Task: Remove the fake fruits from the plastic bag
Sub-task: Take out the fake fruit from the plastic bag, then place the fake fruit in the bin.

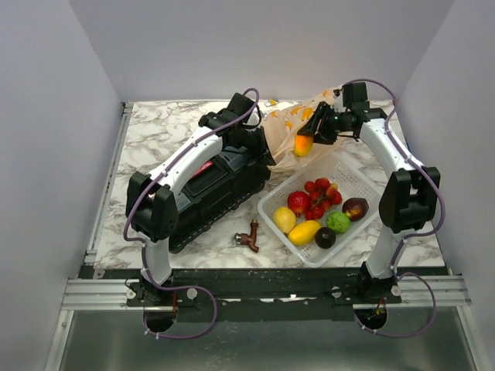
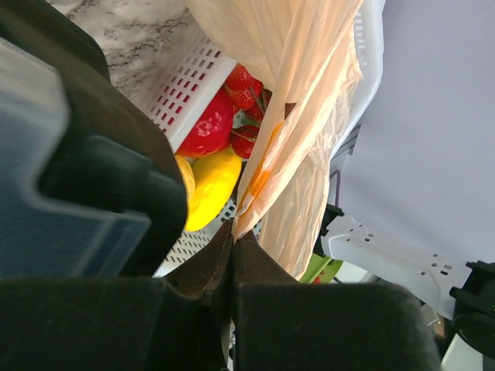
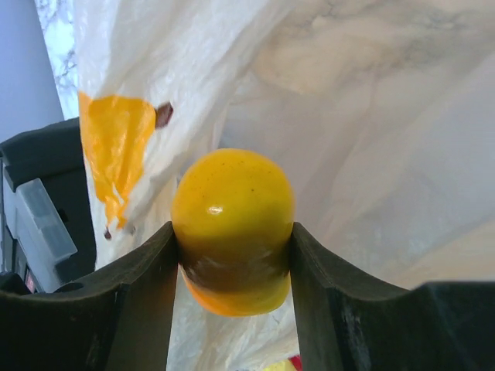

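The tan plastic bag (image 1: 292,130) printed with bananas lies at the back of the table. My left gripper (image 1: 260,137) is shut on its edge (image 2: 246,209). My right gripper (image 1: 313,133) is shut on a yellow-orange mango (image 1: 303,144), held in front of the bag just above the basket's far corner; the mango fills the right wrist view (image 3: 232,220) between the fingers (image 3: 147,301). In the white mesh basket (image 1: 360,179) lie a red berry cluster (image 1: 320,195), red apple (image 1: 298,202), lemon (image 1: 285,219), yellow mango (image 1: 304,232), lime (image 1: 337,222) and near-black plum (image 1: 326,238).
A maroon-brown glossy fruit (image 1: 355,208) also lies in the basket. A black case (image 1: 213,193) lies diagonally under the left arm. A small brown object (image 1: 249,236) sits near the front edge, left of the basket. Walls enclose the table.
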Available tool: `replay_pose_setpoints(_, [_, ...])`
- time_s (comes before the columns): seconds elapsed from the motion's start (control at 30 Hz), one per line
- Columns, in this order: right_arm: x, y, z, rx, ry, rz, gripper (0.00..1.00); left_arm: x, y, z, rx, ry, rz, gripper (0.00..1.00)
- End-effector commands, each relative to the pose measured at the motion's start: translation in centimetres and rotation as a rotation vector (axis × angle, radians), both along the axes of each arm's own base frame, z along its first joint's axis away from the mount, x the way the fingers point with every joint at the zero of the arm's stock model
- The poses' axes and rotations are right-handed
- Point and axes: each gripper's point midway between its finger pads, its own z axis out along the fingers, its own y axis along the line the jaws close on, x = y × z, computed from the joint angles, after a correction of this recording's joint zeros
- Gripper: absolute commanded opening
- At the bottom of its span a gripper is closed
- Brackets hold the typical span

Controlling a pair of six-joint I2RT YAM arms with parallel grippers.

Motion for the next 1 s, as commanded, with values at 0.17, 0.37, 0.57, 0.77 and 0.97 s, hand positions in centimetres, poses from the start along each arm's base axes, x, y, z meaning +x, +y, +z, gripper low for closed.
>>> replay_pose_setpoints(0.17, [-2.9, -1.9, 4.9, -0.126, -0.046, 0.03, 0.03, 1.2, 0.2, 0.2, -0.068, 0.037, 0.029, 0.0])
replay_pose_setpoints(0.37, [-6.0, -3.5, 6.8, -0.188, -0.06, 0.011, 0.03, 2.2, 0.2, 0.5, -0.092, 0.04, 0.05, 0.0])
replay_pose_setpoints(0.57, [-10.6, -5.1, 5.1, -0.248, -0.007, -0.003, 0.03, 3.7, -0.7, 0.9, -0.156, 0.075, 0.068, 0.0])
replay_pose_setpoints(0.77, [-15.5, -6.5, 3.0, -0.292, 0.058, -0.023, 0.03, 5.8, -1.5, 3.0, -0.218, 0.051, 0.092, 0.0])
replay_pose_setpoints(0.97, [-18.4, -8.4, 1.9, -0.366, 0.1, -0.074, 0.03, 7.8, -2.1, 5.5, -0.253, -0.005, 0.097, 0.0])
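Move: The right hand already grips the yellow-orange fruit at the mouth of the plastic bag, whose sheet hangs about 4 cm farther out. The white basket's middle lies some 15 cm back, 6 cm right and 13 cm below; in it the strawberries are about 12 cm back and 6 cm right of the hand, the red fruit 14 cm back and 2 cm left. From the left hand, the basket's middle is roughly 5 cm back, 16 cm right and 18 cm lower. In an arc back and to the right, the right hand carries the yellow-orange fruit out of the bag to above the basket, about 16 cm back, rising some 7 cm before sinking most of that again; the grip stays and the wrist tips the fingers steeper. The left hand keeps its pinch on the bag, drawing it some 7 cm forward and finally a little up. ##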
